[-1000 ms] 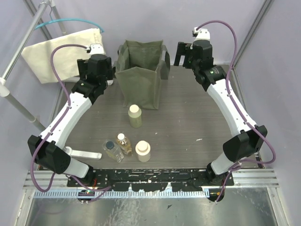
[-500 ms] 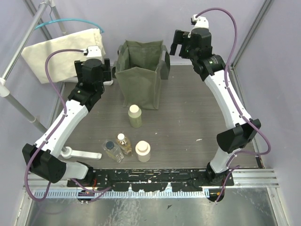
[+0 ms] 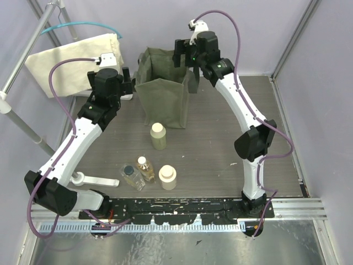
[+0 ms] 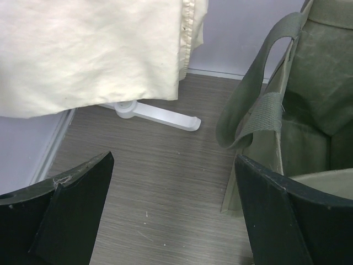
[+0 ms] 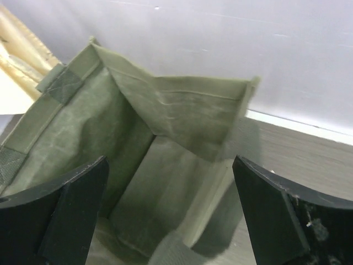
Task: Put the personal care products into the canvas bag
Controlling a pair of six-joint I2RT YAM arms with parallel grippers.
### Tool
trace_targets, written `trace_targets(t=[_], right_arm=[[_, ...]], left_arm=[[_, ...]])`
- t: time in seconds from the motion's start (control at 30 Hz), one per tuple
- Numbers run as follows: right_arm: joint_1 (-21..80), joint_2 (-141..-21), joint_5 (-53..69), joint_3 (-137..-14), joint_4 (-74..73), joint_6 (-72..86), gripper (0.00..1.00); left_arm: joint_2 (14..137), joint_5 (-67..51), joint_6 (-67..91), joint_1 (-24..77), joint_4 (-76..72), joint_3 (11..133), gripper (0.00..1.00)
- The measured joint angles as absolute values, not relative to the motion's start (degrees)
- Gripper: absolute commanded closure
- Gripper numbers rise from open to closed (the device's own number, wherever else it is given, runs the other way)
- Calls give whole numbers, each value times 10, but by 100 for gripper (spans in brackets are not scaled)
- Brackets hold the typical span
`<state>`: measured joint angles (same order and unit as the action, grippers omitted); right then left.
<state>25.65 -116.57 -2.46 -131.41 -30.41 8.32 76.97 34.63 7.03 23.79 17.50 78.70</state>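
The olive-green canvas bag (image 3: pixel 163 102) stands open at the back middle of the table. Four personal care products stand in front of it: an olive-yellow bottle (image 3: pixel 158 136), an amber bottle (image 3: pixel 145 168), a squat cream bottle (image 3: pixel 167 177) and a clear dark-capped bottle (image 3: pixel 131 176). My left gripper (image 3: pixel 126 81) hangs open just left of the bag; its wrist view shows the bag's handle (image 4: pixel 258 107) by the right finger (image 4: pixel 292 221). My right gripper (image 3: pixel 183 53) is open above the bag's back right rim, looking down into the bag's bare inside (image 5: pixel 160 187). Neither holds anything.
A cream cloth bag (image 3: pixel 71 61) hangs on a metal rack (image 3: pixel 22 72) at the back left, with a white rack foot (image 4: pixel 160 114) beneath it. Another flat white foot (image 3: pixel 99 181) lies at the near left beside the bottles. Purple walls close the back and sides.
My right arm has swung left from the table's back right to above the bag's rim. My left arm has barely moved. Both grippers stay open.
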Motion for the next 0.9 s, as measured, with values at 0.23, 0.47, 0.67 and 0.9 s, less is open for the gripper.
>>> trace_targets(t=[0.23,0.47,0.67,0.9], right_arm=[[274,-1224,48,-1324,-238,68,0],[291,-1295,80,-1345,-223,62,0],[296,-1345,83,-1345,-229,61,0],[296,-1373,78,-1345,-260,46,0]], left_arm=[[770,332,84,238,175,784,2],[765,328,89,238,175,747,2],[754,328,91,238,176,720,2],[739,326,93,238,178,701,2]])
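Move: The canvas bag's middle lies about 11 cm to the right hand's left, roughly level with it fore and aft and some 20 cm below. The green bottle stands 25 cm back, 14 cm left and 29 cm down from that hand, with the white bottle about 40 cm back, 10 cm left and similarly low. From the left hand, the bag's middle is some 11 cm ahead, 20 cm right and 18 cm lower. Down and to the left, the empty right hand swings over the bag's right rim and then plunges inside, sinking about 18 cm while going nearly 10 cm left. The wrist tips down and turns some 15 degrees counter-clockwise, fingers staying wide open. Beside the bag, the left hand, also open and empty, sinks about 5 cm and eases slightly back. ##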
